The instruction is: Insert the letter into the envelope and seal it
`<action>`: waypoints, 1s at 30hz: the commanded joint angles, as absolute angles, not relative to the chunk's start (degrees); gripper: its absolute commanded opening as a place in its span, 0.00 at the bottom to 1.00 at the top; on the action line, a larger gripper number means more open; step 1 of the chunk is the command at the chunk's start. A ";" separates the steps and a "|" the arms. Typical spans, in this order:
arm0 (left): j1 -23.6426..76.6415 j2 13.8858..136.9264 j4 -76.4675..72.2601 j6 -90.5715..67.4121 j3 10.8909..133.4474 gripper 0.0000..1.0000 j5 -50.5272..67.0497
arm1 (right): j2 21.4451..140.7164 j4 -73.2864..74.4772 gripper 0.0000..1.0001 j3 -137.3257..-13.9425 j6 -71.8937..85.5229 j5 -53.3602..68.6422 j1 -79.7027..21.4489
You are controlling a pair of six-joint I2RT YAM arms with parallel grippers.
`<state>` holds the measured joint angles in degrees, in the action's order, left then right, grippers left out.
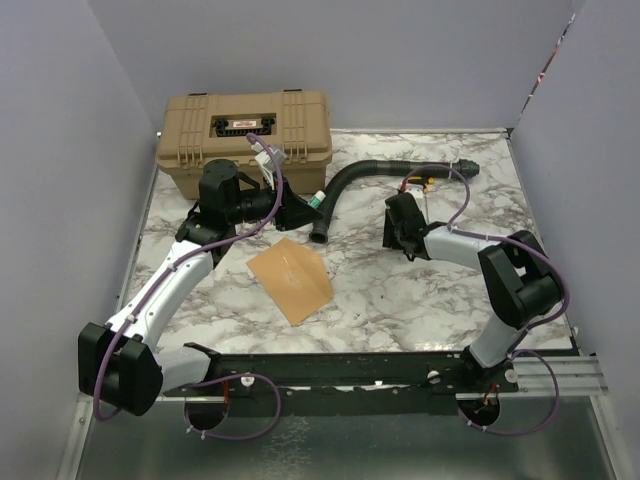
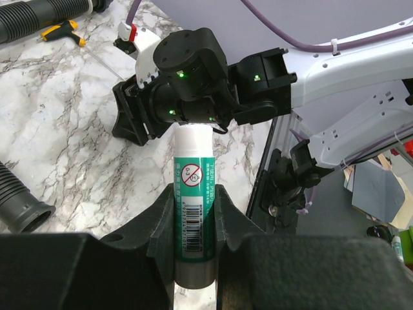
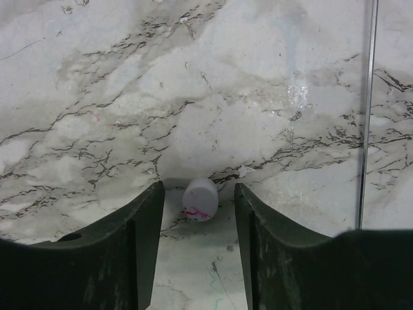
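Observation:
The orange-tan envelope point(image 1: 290, 278) lies flat on the marble table, in front of both grippers and touched by neither. The letter is hidden from view. My left gripper point(image 1: 300, 208) point(image 2: 195, 188) is shut on a green and white glue stick point(image 2: 193, 194), which points toward the right arm's wrist. My right gripper point(image 1: 400, 228) point(image 3: 198, 187) hangs open just above the table. A small white cap point(image 3: 200, 200) with pink marks lies on the marble between its fingers, touching neither one.
A tan toolbox point(image 1: 245, 140) stands at the back left. A black corrugated hose point(image 1: 345, 185) curves across the back middle. A yellow-handled screwdriver point(image 2: 61, 30) lies near the hose. Purple walls close in the table on three sides.

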<state>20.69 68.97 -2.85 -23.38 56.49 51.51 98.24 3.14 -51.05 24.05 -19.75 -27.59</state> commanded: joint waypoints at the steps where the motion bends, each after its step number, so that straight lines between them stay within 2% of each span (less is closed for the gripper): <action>1: 20.57 67.77 -3.02 -23.47 57.05 0.00 52.14 | 94.43 5.94 0.53 -50.95 26.55 -19.71 -27.95; 9: 20.65 67.92 -6.90 -27.13 59.26 0.00 50.86 | 80.32 13.96 0.62 -56.68 28.97 -15.63 -27.92; 11: 20.75 67.53 -11.81 -30.66 58.59 0.00 49.76 | 75.44 11.67 0.66 -56.71 27.93 -10.14 -27.90; 15: 20.96 66.40 -20.71 -37.41 57.88 0.00 45.86 | 69.39 4.01 0.71 -58.70 29.44 9.10 -27.88; 19: 21.31 66.43 -26.10 -41.51 58.60 0.00 43.99 | 69.45 -12.55 0.71 -60.54 42.85 25.04 -27.88; 22: 21.72 66.97 -29.37 -43.83 59.13 0.00 45.28 | 71.22 -25.79 0.71 -60.79 53.10 30.56 -27.93; 30: 24.99 67.92 -32.86 -46.39 59.96 0.00 46.86 | 76.06 -33.78 0.72 -66.51 58.27 37.88 -28.11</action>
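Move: The glue stick, still upright in the left fingers, is about 20 cm left of the empty right hand, 10 cm back and 28 cm above it. The small white piece is about 1 cm ahead, between the right fingertips, on the table. From the right hand, the screwdriver is some 8 cm right and 8 cm ahead, the envelope roughly 23 cm left and 9 cm back. From the left hand, the envelope is some 29 cm below, 5 cm left and 1 cm ahead. Right hand, opening, rises about 39 cm and swings left, levelling towards the glue stick; left lifts it 10. ##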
